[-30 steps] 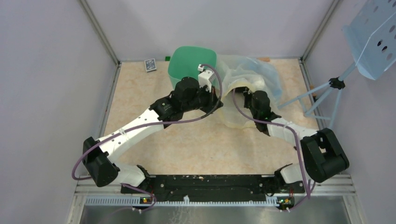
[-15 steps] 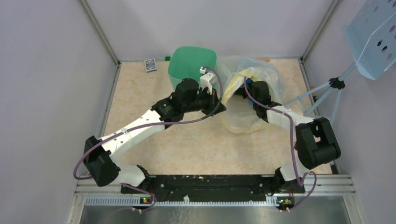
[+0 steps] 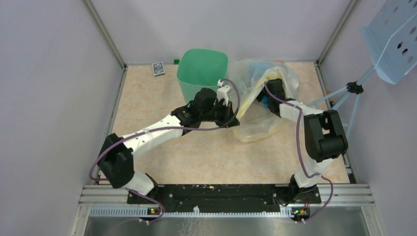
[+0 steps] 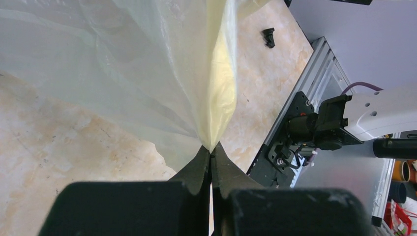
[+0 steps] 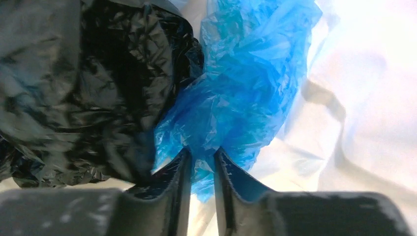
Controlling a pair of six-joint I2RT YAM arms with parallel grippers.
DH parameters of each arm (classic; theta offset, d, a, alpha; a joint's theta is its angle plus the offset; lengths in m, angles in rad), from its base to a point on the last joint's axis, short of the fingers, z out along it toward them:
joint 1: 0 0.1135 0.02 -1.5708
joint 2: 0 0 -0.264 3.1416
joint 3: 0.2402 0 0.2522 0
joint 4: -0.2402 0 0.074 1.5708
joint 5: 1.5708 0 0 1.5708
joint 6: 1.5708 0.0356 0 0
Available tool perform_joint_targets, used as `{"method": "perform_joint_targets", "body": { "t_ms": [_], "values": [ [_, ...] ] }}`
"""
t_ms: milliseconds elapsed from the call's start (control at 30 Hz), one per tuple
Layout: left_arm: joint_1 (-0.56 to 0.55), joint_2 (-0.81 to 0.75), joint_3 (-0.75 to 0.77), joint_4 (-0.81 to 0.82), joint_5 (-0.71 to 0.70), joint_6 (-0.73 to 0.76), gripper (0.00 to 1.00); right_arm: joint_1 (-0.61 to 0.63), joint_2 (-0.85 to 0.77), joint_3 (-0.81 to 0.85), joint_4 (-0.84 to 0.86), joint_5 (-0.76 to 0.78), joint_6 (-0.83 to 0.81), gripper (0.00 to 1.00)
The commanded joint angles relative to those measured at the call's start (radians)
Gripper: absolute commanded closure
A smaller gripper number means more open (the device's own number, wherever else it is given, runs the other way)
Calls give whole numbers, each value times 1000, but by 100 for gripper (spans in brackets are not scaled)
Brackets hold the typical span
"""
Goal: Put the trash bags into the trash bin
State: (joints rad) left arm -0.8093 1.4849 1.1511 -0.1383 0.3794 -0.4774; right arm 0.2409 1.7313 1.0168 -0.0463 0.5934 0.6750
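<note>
The mint-green trash bin [image 3: 186, 81] stands upright at the back of the table. To its right lies a large clear yellowish bag [image 3: 255, 125]. My left gripper [image 3: 235, 118] is shut on that bag's edge [image 4: 216, 98], and its jaws [image 4: 211, 150] pinch the film tight. My right gripper [image 3: 268, 96] reaches inside the clear bag. In the right wrist view its fingers [image 5: 202, 152] close on a fold of the crinkly blue trash bag [image 5: 246, 73]. A crumpled black bag [image 5: 98, 73] lies against the blue one on its left.
A card deck [image 3: 158, 68] and a small green cube [image 3: 174, 61] lie by the back wall, left of the bin. A pale-blue perforated panel [image 3: 393, 39] on a stand [image 3: 351, 88] rises at the right. A small black piece [image 4: 268, 37] lies on the tabletop.
The right arm has pushed deeper into the clear bag; its jaws spread and then narrowed onto the blue bag. The left arm has lowered the clear bag's edge.
</note>
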Motion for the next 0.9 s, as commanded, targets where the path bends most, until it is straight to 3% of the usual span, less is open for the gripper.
{"method": "perform_joint_targets", "body": {
  "t_ms": [0, 33, 133, 433, 633, 800, 867],
  "values": [
    [5, 43, 19, 60, 57, -7, 100, -9, -54, -8, 22, -22, 2, 96],
    [4, 58, 27, 58, 64, -7, 100, -9, -89, -34, 37, -52, -19, 100],
    [3, 99, 54, 43, 68, -5, 100, -9, -188, -75, 62, -186, -64, 100],
    [4, 235, 175, 12, 36, 18, 100, -9, -577, -226, 49, -924, -216, 100],
    [2, 284, 220, -23, -39, 46, 100, -9, -862, -255, -131, -964, -261, 100],
    [2, 322, 232, -18, -93, 40, 100, -9, -1010, -234, -180, -1099, -280, 100],
    [2, 342, 246, -16, -97, 31, 100, -9, -1044, -226, -212, -1062, -274, 100]
  ]
}}
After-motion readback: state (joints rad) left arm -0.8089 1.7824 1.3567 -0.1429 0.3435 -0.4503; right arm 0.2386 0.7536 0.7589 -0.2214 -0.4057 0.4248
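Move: The blue trash bag lies just off the right fingertips, inside the clear yellow-rimmed bag: its middle is about 4 cm ahead, 2 cm to the right and 3 cm below. The black bag lies roughly 3 cm ahead and 8 cm left of the right hand at about the blue one's height. The clear bag is centred some 10 cm left and 7 cm back. From the left hand, shut on the clear bag's rim, the blue bag is about 22 cm ahead, 22 cm right and 17 cm below; the green bin is 18 cm ahead and 12 cm left. Closing first, the right fingers pinch the blue bag, then haul it up about 20 cm and back some 18 cm towards the base while swinging left, the wrist turning counter-clockwise by about 60 degrees and the fingertips tilting up. The left hand, still shut on the clear bag's rim, sinks and shifts right, then forward, about 5 cm each way. ##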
